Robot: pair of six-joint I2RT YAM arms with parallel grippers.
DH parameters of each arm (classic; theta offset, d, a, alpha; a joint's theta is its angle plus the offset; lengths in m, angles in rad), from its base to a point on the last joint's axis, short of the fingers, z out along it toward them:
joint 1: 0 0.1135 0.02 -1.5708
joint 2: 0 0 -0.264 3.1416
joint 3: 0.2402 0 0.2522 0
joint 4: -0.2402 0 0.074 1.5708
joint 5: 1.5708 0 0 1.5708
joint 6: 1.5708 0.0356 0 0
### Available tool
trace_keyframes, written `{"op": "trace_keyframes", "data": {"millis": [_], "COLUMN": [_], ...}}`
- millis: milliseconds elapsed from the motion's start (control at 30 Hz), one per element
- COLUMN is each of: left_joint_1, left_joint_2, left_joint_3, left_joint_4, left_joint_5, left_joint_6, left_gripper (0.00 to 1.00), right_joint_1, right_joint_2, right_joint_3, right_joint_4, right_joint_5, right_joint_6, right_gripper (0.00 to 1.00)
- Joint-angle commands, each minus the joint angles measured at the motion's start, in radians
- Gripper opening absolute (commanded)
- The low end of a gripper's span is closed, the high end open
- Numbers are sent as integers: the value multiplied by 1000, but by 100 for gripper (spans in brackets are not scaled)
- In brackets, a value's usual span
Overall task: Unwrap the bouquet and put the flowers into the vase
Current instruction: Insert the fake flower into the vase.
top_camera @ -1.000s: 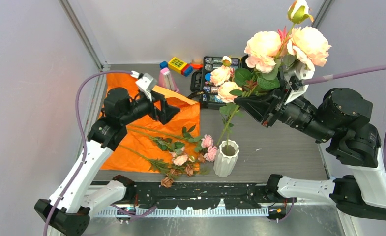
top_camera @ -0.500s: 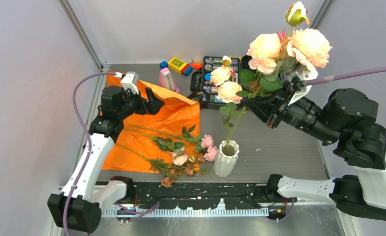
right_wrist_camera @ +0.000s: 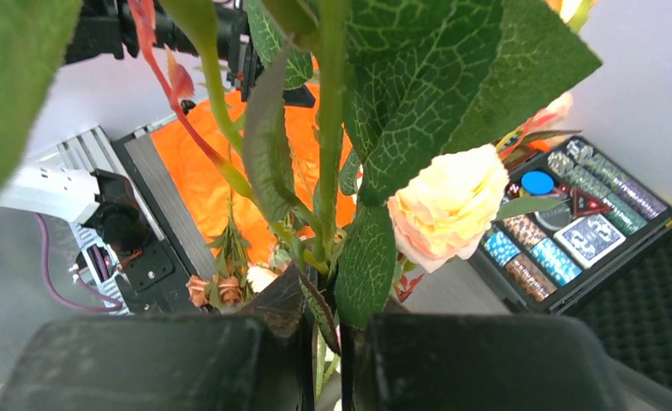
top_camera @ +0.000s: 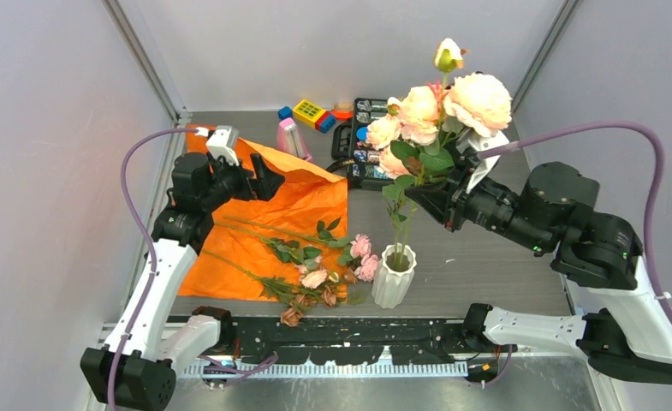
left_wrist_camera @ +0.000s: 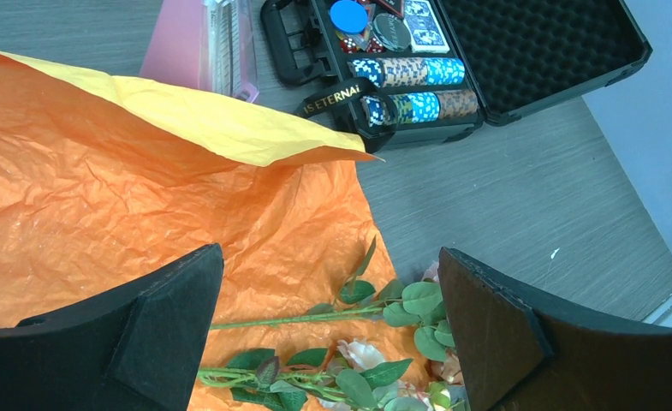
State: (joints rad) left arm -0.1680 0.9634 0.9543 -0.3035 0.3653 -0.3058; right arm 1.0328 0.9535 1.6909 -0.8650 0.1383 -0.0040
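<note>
The bouquet's orange paper (top_camera: pixel 246 231) lies spread flat on the left, with several loose flowers (top_camera: pixel 315 270) lying across it and their blooms toward the vase. The white ribbed vase (top_camera: pixel 394 278) stands at the front middle. My right gripper (top_camera: pixel 431 195) hovers above it, shut on the stems of a bunch of peach roses (top_camera: pixel 452 98). Their stem ends reach down into the vase mouth. In the right wrist view the jaws (right_wrist_camera: pixel 328 342) pinch green stems below a peach rose (right_wrist_camera: pixel 448 205). My left gripper (top_camera: pixel 264 181) hangs open and holds nothing over the paper (left_wrist_camera: pixel 101 197), above the stems (left_wrist_camera: pixel 315 318).
An open black case of poker chips (top_camera: pixel 362 141) sits at the back, a black ribbon (left_wrist_camera: pixel 341 96) by its corner. A pink metronome-shaped object (top_camera: pixel 291 139) and coloured blocks (top_camera: pixel 311 113) stand behind the paper. Frame posts and walls close in both sides.
My right arm has come down with the roses, pushing the stems lower toward the vase. The left arm drew back to the left, then stayed still.
</note>
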Motion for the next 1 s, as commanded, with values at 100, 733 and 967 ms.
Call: {"op": "trace_keyframes", "data": {"millis": [100, 733, 967], "left_joint_1": [4, 29, 39], "left_joint_2": [-33, -24, -13], "left_joint_3": [-14, -17, -21], "left_joint_4": [46, 52, 53], "left_joint_5": [-14, 0, 0], "left_joint_6": [23, 25, 22], "left_gripper": [100, 100, 100], "right_joint_1": [3, 4, 4], "right_joint_2": [-28, -146, -176], "right_joint_3": [-109, -382, -473], "right_joint_4": [126, 137, 147], "right_joint_5": [27, -20, -4], "right_joint_6": [70, 199, 220], "right_gripper": [0, 0, 0]}}
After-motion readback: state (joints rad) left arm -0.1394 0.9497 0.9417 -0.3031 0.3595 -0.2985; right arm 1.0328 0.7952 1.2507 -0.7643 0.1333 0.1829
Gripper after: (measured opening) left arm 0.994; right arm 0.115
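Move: The right hand grips the flower bunch high over the vase, with the stems already reaching its mouth. The vase's middle is some 32 cm below that hand, about 3 cm ahead and roughly level with it sideways. The pink roses lie about 10 cm farther out than the vase and 6 cm to its left; the peach flower is some 3 cm farther out than the vase and 18 cm to its left. From the idle left hand, the vase is about 18 cm back, 26 cm to the right and 12 cm below. The right hand keeps its shut grip on the bunch and lowers it about 11.5 cm towards the vase, feeding the stems down through the open mouth. On the way it drifts a centimetre or two forward-left and comes mostly back, while the fingers tip down by some 15 degrees. ##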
